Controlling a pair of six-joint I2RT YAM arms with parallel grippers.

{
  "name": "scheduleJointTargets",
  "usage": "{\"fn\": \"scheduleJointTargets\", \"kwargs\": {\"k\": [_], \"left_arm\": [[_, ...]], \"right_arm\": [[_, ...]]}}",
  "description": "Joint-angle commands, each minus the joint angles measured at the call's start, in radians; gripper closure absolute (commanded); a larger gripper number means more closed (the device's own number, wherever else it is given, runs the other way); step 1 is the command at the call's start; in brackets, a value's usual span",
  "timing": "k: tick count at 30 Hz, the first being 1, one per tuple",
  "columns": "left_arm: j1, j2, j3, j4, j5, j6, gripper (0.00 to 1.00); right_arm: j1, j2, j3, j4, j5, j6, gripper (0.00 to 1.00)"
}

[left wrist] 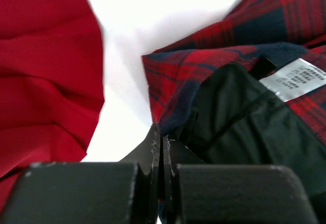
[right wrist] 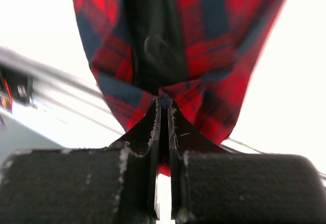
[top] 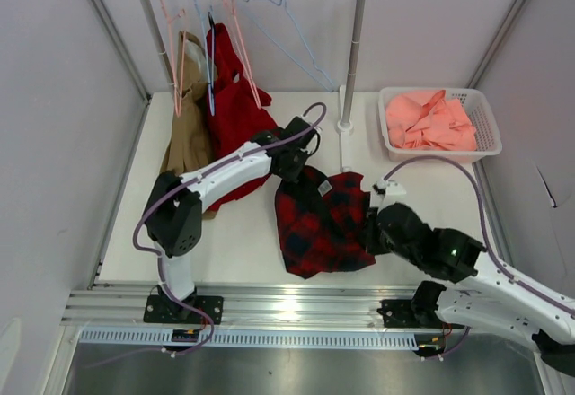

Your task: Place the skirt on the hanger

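Note:
The red and navy plaid skirt (top: 323, 220) lies crumpled on the white table between the two arms. My left gripper (top: 301, 169) is at its far left corner. In the left wrist view the jaws (left wrist: 162, 135) are shut on the plaid edge (left wrist: 204, 71), beside the black lining (left wrist: 239, 117) and a white label (left wrist: 295, 79). My right gripper (top: 373, 229) is at the skirt's right edge, and its jaws (right wrist: 163, 104) pinch a fold of plaid cloth (right wrist: 219, 40). A thin pink hanger (top: 172, 58) hangs on the rail at the back left.
A plain red garment (top: 229, 99) and a tan one (top: 187, 139) hang from the rail behind the left arm. Light-blue hangers (top: 292, 27) hang further right. The rail's post (top: 352, 63) stands mid-back. A white basket (top: 485, 151) of salmon-pink cloth sits back right.

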Motion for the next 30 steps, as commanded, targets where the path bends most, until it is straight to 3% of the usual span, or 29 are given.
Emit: {"fn": "scheduleJointTargets", "kwargs": {"k": [1, 2, 6, 7, 9, 13, 17, 19, 20, 23, 24, 25, 27, 28, 30], "left_arm": [[0.037, -0.140, -0.004, -0.009, -0.005, -0.039, 1.00], [0.041, -0.168, -0.005, -0.017, -0.011, -0.065, 1.00], [0.068, -0.318, -0.001, -0.028, -0.025, -0.134, 1.00], [0.087, -0.350, 0.002, -0.028, -0.016, -0.146, 1.00], [0.103, -0.433, 0.031, -0.037, -0.011, -0.174, 1.00], [0.129, -0.543, 0.110, -0.081, -0.028, -0.192, 1.00], [0.134, -0.600, 0.126, -0.112, 0.002, -0.217, 1.00], [0.135, -0.645, 0.051, -0.097, 0.012, -0.231, 1.00], [0.134, -0.665, 0.022, -0.060, 0.019, -0.256, 1.00], [0.134, -0.749, -0.252, 0.053, 0.084, -0.342, 1.00], [0.134, -0.774, -0.308, 0.095, 0.110, -0.367, 1.00], [0.131, -0.819, -0.484, 0.139, 0.163, -0.425, 1.00], [0.127, -0.852, -0.599, 0.267, 0.206, -0.487, 1.00], [0.117, -0.863, -0.747, 0.308, 0.246, -0.537, 1.00], [0.098, -0.854, -0.831, 0.417, 0.256, -0.580, 1.00]], "right_arm": [[-0.156, 0.041, 0.181, -0.036, -0.026, -0.136, 1.00], [-0.283, 0.099, 0.229, -0.044, -0.055, -0.168, 1.00], [-0.576, 0.275, 0.506, -0.018, -0.260, -0.326, 1.00], [-0.624, 0.317, 0.636, -0.013, -0.363, -0.348, 1.00], [-0.707, 0.442, 0.776, -0.027, -0.416, -0.396, 1.00], [-0.721, 0.609, 1.193, -0.136, -0.408, -0.452, 1.00], [-0.727, 0.666, 1.311, -0.188, -0.410, -0.457, 1.00], [-0.727, 0.602, 1.227, -0.142, -0.417, -0.440, 1.00], [-0.729, 0.565, 1.088, -0.119, -0.419, -0.433, 1.00], [-0.729, 0.396, 0.835, -0.009, -0.426, -0.381, 1.00], [-0.728, 0.350, 0.650, 0.020, -0.440, -0.362, 1.00], [-0.727, 0.301, 0.551, 0.083, -0.454, -0.321, 1.00], [-0.727, 0.164, 0.265, 0.129, -0.457, -0.279, 1.00], [-0.726, 0.124, 0.177, 0.190, -0.468, -0.235, 1.00], [-0.724, 0.008, -0.071, 0.246, -0.489, -0.183, 1.00]]}}
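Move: The left hand already pinches the skirt near its label, with the skirt's middle some 8 cm to its right, 13 cm back and 5 cm below. From the right hand, also holding the skirt, that middle is about 10 cm left, 6 cm ahead and 8 cm below. The red garment's hem lies some 8 cm left of and 2 cm ahead of the left hand. The rack post's foot stands about 13 cm right of that hand and 16 cm ahead. Up fast, then sharply down: both hands keep their shut grips on the skirt's waistband and fling it while spreading apart. The left rises some 27 cm leftward, drifts back and drops, its left side dipping about 30 degrees; the right sweeps forward and some 29 cm up, slightly right, then comes back halfway and down over the table. ##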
